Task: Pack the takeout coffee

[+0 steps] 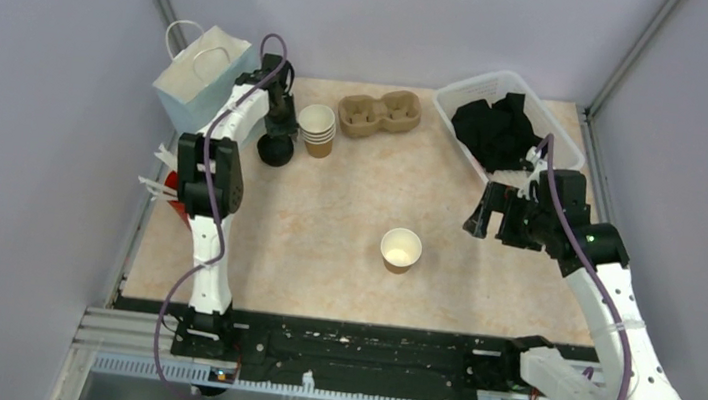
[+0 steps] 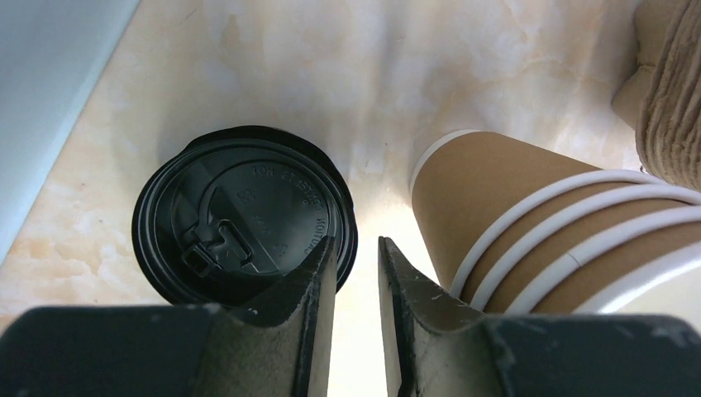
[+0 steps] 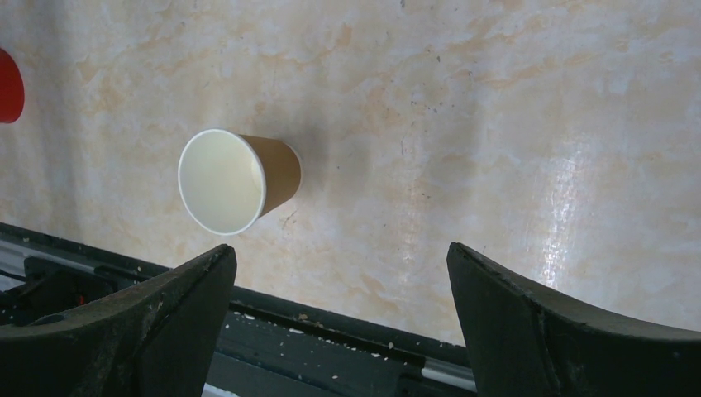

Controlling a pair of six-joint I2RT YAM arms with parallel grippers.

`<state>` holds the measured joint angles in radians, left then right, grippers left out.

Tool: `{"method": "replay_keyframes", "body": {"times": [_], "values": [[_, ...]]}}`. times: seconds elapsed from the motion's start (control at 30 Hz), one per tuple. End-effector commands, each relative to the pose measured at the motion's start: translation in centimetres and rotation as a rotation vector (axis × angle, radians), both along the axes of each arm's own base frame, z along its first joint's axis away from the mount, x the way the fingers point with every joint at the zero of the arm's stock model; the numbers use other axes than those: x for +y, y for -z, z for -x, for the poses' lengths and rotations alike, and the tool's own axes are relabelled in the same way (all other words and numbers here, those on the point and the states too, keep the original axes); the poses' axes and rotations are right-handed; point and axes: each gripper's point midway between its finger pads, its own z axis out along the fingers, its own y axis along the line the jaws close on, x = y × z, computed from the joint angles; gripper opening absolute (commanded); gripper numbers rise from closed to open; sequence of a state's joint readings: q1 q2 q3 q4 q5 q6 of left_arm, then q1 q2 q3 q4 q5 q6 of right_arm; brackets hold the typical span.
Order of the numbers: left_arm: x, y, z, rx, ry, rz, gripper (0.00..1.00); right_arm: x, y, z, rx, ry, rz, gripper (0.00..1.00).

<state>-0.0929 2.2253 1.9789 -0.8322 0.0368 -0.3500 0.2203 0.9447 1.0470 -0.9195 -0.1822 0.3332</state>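
One kraft-brown paper cup (image 1: 401, 250) (image 3: 236, 180) stands open and lidless in the middle of the table. A stack of the same cups (image 1: 317, 127) (image 2: 529, 223) stands at the back left. Beside that stack lies a round black lid (image 1: 275, 151) (image 2: 240, 215). My left gripper (image 1: 277, 134) (image 2: 357, 240) hangs low between the lid and the stack. Its jaws stand a narrow gap apart, the left finger over the lid's rim, with bare table showing in the gap. My right gripper (image 1: 485, 218) (image 3: 340, 248) hovers wide open and empty to the right of the single cup.
A brown two-hole carrier (image 1: 380, 112) lies at the back, beside the cup stack. A white paper bag (image 1: 201, 77) stands in the back left corner. A white basket with a black cloth in it sits at the back right. A red cup (image 1: 174, 183) (image 3: 7, 98) is behind the left arm.
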Motion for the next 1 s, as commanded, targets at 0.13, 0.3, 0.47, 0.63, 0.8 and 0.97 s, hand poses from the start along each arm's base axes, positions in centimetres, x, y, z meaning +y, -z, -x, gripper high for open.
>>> {"method": "replay_keyframes", "body": {"times": [0.13,0.3,0.47,0.63,0.8,0.97], "values": [[-0.1,-0.8,-1.1,-0.033,-0.013,0.010,0.24,0.1,-1.1,-0.8,-0.051,-0.005,-0.006,0.99],[-0.1,-0.3,-1.0,-0.023,-0.008,0.007,0.21,0.1,-1.1,-0.8,-0.051,-0.005,-0.005,0.99],[-0.2,0.2,-1.0,-0.013,-0.003,0.006,0.21,0.1,-1.0,-0.9,-0.050,-0.008,-0.003,0.99],[0.0,0.4,-1.1,-0.013,-0.004,-0.003,0.14,0.1,-1.1,-1.1,-0.051,-0.009,-0.004,0.99],[-0.1,0.7,-1.1,-0.006,0.001,-0.003,0.15,0.1,-1.0,-1.1,-0.050,-0.008,-0.005,0.99],[0.2,0.3,-1.2,-0.016,-0.003,-0.014,0.07,0.1,-0.9,-1.0,-0.047,-0.006,-0.006,0.99]]}}
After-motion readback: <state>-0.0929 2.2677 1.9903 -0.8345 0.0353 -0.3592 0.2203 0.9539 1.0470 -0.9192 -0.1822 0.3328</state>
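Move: The black lids lie some 4 cm to the left hand's left, 1 cm ahead and about 3 cm below it, so the barely open fingertips hang by their right rim. From this hand, the paper cup stack stands about 7 cm right and 2 cm ahead, the paper bag roughly 15 cm left and 5 cm ahead, and the cup carrier some 21 cm right and 13 cm ahead. From the right hand the lids lie about 52 cm left, 27 cm ahead and 15 cm below. The left fingertips close onto the right rim of the black lid, one finger over the lid side and the other just outside it. The hand first hovers nearly still while the gap narrows, then sinks straight down, just under 2 cm in all, and the fingers draw almost shut, still pointing steeply down with no real turn. ##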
